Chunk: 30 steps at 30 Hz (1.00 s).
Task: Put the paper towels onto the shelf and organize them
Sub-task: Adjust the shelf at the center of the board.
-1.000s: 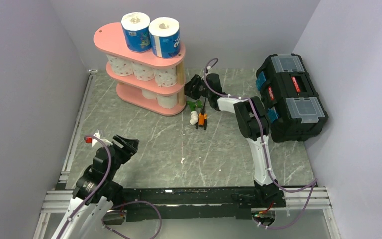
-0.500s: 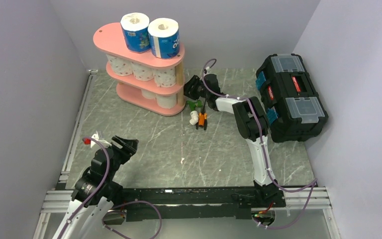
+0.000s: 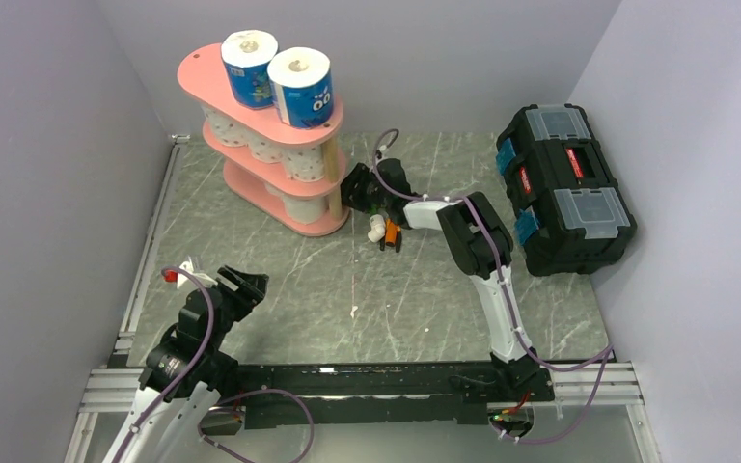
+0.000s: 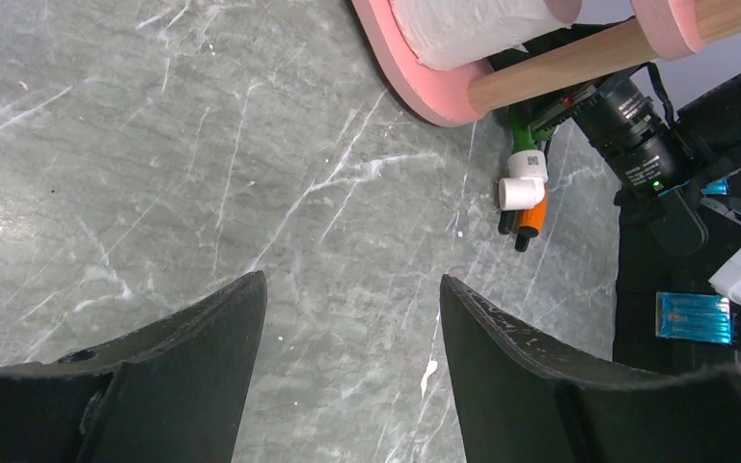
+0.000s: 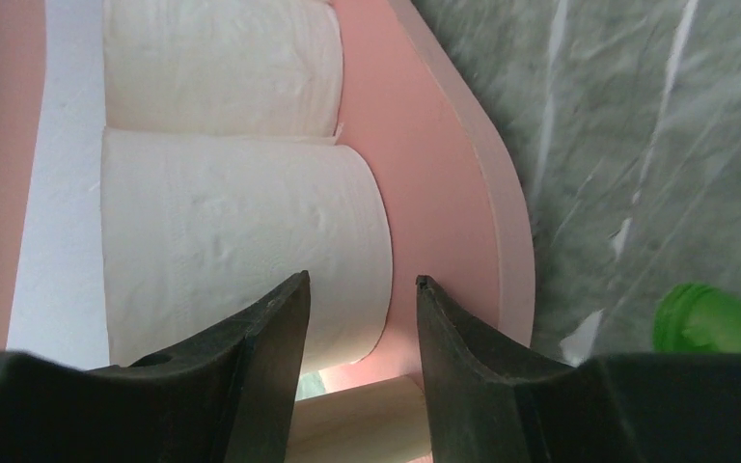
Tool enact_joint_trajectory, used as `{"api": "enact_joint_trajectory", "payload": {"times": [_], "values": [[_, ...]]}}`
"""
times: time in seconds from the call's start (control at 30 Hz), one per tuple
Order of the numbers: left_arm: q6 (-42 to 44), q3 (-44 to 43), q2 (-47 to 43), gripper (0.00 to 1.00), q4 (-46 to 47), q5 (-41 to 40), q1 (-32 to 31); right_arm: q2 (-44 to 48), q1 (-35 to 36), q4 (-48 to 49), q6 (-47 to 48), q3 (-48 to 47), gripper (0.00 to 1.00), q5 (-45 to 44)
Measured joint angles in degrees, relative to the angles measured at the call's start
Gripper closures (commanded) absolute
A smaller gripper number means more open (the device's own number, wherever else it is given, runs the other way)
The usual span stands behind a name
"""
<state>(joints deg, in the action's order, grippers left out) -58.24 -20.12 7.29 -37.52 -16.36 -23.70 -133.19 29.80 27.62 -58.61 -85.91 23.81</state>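
The pink three-tier shelf (image 3: pixel 198 72) stands at the far left, angled. Two blue-wrapped paper towels (image 3: pixel 248 68) (image 3: pixel 301 87) stand on its top board. White rolls fill the middle tier (image 3: pixel 268 149) and bottom tier (image 3: pixel 299 204). My right gripper (image 3: pixel 349 188) is at the shelf's right end. In the right wrist view its jaws (image 5: pixel 362 280) are part open at the pale wooden post (image 5: pixel 367 420), with a plain roll (image 5: pixel 241 251) just beyond. My left gripper (image 3: pixel 241 285) (image 4: pixel 352 280) hangs open over bare table near the front left.
A black toolbox (image 3: pixel 564 188) sits at the right edge. A small white-and-green tool (image 4: pixel 521 183) and an orange-black tool (image 3: pixel 391 234) lie on the table just right of the shelf's base. Purple walls close in on three sides.
The right gripper moved left and nearer. The shelf's right end swung with it, so the whole stand with its rolls now sits more angled. The left arm stayed still.
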Motion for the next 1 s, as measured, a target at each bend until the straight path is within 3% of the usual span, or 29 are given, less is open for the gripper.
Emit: {"api": "enact_joint_trajectory", "payload": {"times": [0.83,1.0], "values": [[-1.5,0.2,0.0,0.28,-0.5,0.0,0.0,2.7,9.3,4.5,-2.8,6.5,0.52,-4.5],[-2.7,0.2,0.0,0.33,-1.2,-0.9,0.0,2.7,10.4,4.6,-2.7,6.5,0.52,-4.5]]}}
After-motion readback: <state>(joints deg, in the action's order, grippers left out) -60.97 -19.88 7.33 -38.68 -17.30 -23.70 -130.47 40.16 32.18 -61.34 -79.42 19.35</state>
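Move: The right fingers already reach in behind the shelf's right-end wooden post, which stands about 2 cm back and 1 cm left of the hand point. The end paper towel roll on the bottom board is level with the hand, roughly 8 cm left. The white elbow lies some 8 cm back and 6 cm right, down on the table; the orange pliers about 8 cm back and 9 cm right. From the left hand, the post is some 28 cm ahead and 17 cm right. Draw the right hand back about 8 cm and left some 6 cm at a nearly constant height, its fingers still hooked around the far side of the post, so the loaded shelf's right end is dragged towards the robot's base. Turn the hand about 5 degrees counter-clockwise on the way, and keep the fingers half open without gripping. ##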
